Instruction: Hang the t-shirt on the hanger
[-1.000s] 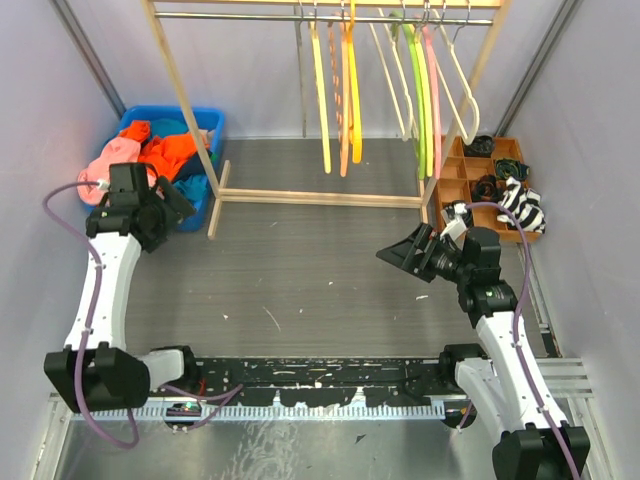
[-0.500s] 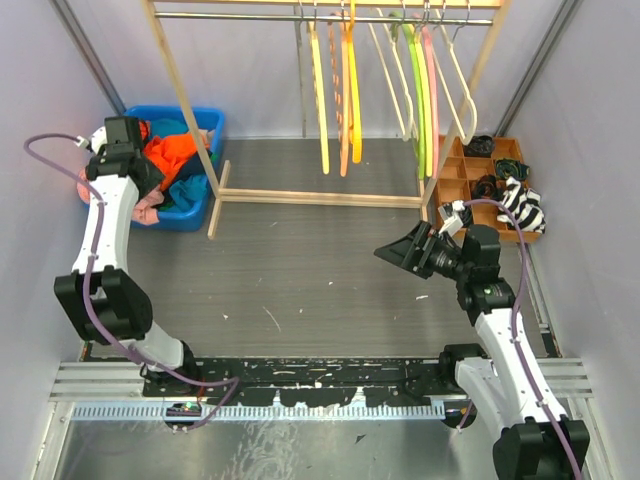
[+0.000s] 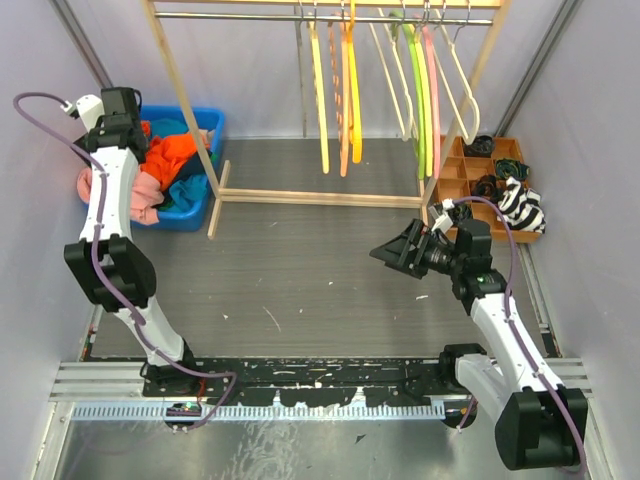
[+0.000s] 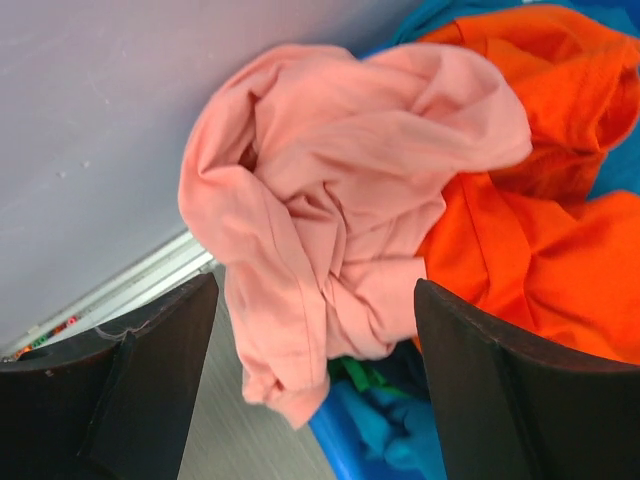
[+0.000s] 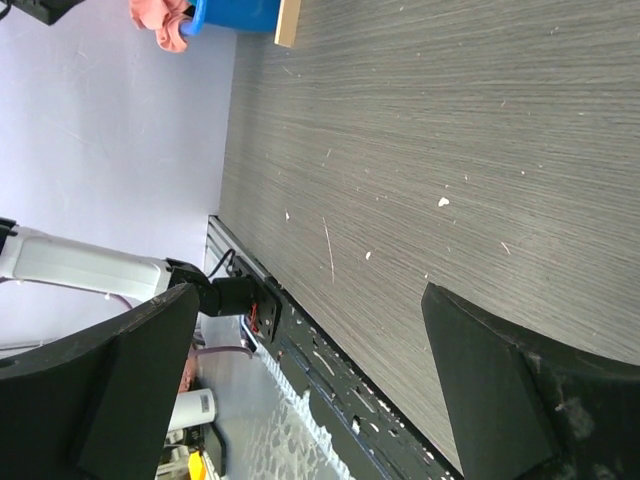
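Observation:
The salmon-pink t-shirt (image 4: 330,200) lies crumpled on the blue bin's left edge (image 3: 93,186), partly spilling over the rim beside an orange garment (image 4: 540,200). My left gripper (image 4: 315,385) hovers over it, open; its dark fingers (image 4: 140,380) flank the shirt's lower end without touching it. In the top view that gripper (image 3: 128,135) is at the bin's far left corner. The cream-white hanger (image 3: 466,95) hangs at the right end of the rack. My right gripper (image 3: 395,250) is open and holds nothing, raised above the table right of centre (image 5: 310,390).
The blue bin (image 3: 190,215) holds orange and teal clothes. A wooden rack (image 3: 315,197) carries yellow, orange, green and pink hangers (image 3: 345,110). A compartment tray (image 3: 470,170) with dark items and a striped cloth (image 3: 522,205) stands at the right. Grey walls close both sides.
My left arm has swung from the bin's front edge up and back over its far left corner, now looking down on the shirt. The right gripper has drifted slightly left.

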You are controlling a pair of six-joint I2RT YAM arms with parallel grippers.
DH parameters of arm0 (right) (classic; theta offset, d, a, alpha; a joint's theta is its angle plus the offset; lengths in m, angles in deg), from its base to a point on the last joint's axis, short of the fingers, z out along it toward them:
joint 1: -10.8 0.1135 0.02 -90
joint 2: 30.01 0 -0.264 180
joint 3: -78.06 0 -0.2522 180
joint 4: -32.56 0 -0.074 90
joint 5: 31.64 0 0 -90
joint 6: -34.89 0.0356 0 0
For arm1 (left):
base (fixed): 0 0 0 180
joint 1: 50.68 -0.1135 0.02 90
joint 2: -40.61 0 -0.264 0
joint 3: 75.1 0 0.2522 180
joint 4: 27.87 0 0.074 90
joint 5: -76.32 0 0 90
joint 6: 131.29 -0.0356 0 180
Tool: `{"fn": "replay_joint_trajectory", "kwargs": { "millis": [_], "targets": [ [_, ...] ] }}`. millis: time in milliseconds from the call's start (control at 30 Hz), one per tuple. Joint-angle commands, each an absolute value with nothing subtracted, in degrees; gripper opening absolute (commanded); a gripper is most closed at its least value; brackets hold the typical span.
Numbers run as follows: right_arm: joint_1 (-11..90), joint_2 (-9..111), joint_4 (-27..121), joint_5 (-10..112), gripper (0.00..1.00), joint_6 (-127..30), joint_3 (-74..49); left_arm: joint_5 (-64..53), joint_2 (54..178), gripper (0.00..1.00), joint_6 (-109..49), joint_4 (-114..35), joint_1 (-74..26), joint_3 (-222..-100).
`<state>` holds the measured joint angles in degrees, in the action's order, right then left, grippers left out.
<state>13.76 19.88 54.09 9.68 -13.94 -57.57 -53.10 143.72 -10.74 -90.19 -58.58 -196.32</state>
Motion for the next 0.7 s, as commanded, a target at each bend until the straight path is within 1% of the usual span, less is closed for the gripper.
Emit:
{"fn": "replay_joint_trajectory", "kwargs": {
  "millis": [0, 267, 333, 467, 667],
  "targets": [
    [14.6, 20.7, 53.7, 8.9, 1.0, -15.1, -56.1, -58.4, 148.7, 0.87, -12.6, -90.0, -60.7, -200.4],
    [17.0, 23.5, 57.2, 12.3, 1.0, -17.1, -52.6, -54.4, 151.3, 0.87, -10.8, -87.8, -64.1, -194.7],
    [17.6, 24.4, 57.4, 13.3, 1.0, -17.3, -51.4, -54.0, 151.4, 0.84, -10.7, -87.7, -64.5, -193.4],
    [19.0, 25.3, 56.7, 14.4, 1.0, -16.7, -50.4, -52.3, 151.0, 0.63, -11.5, -86.0, -65.3, -190.2],
    [20.6, 25.0, 55.1, 15.0, 1.0, -15.4, -51.6, -49.5, 149.0, 0.24, -11.4, -87.0, -65.7, -189.4]
  ]
}}
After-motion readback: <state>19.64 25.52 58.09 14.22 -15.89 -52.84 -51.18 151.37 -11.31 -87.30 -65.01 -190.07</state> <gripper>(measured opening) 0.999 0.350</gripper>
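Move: The pink t-shirt's outer fold, the part to grab, lies some 10 cm below the open left gripper, about 5 cm to its left and 1 cm back. The orange shirt lies about 13 cm to the right of the gripper and 2 cm ahead, 11 cm down; the teal cloth about 18 cm right and 4 cm back, 14 cm down. From the right gripper the fold is roughly 64 cm left and 15 cm ahead, about level. Bring the left gripper down about 10 cm onto the outer fold of the pink t-shirt in the blue bin, swinging some 5 cm left in the first half and tipping the fingers about 10 degrees further down. Keep it open until nearly down, then close both fingertips on the fold as it sinks the last bit, pinching the cloth between them. ##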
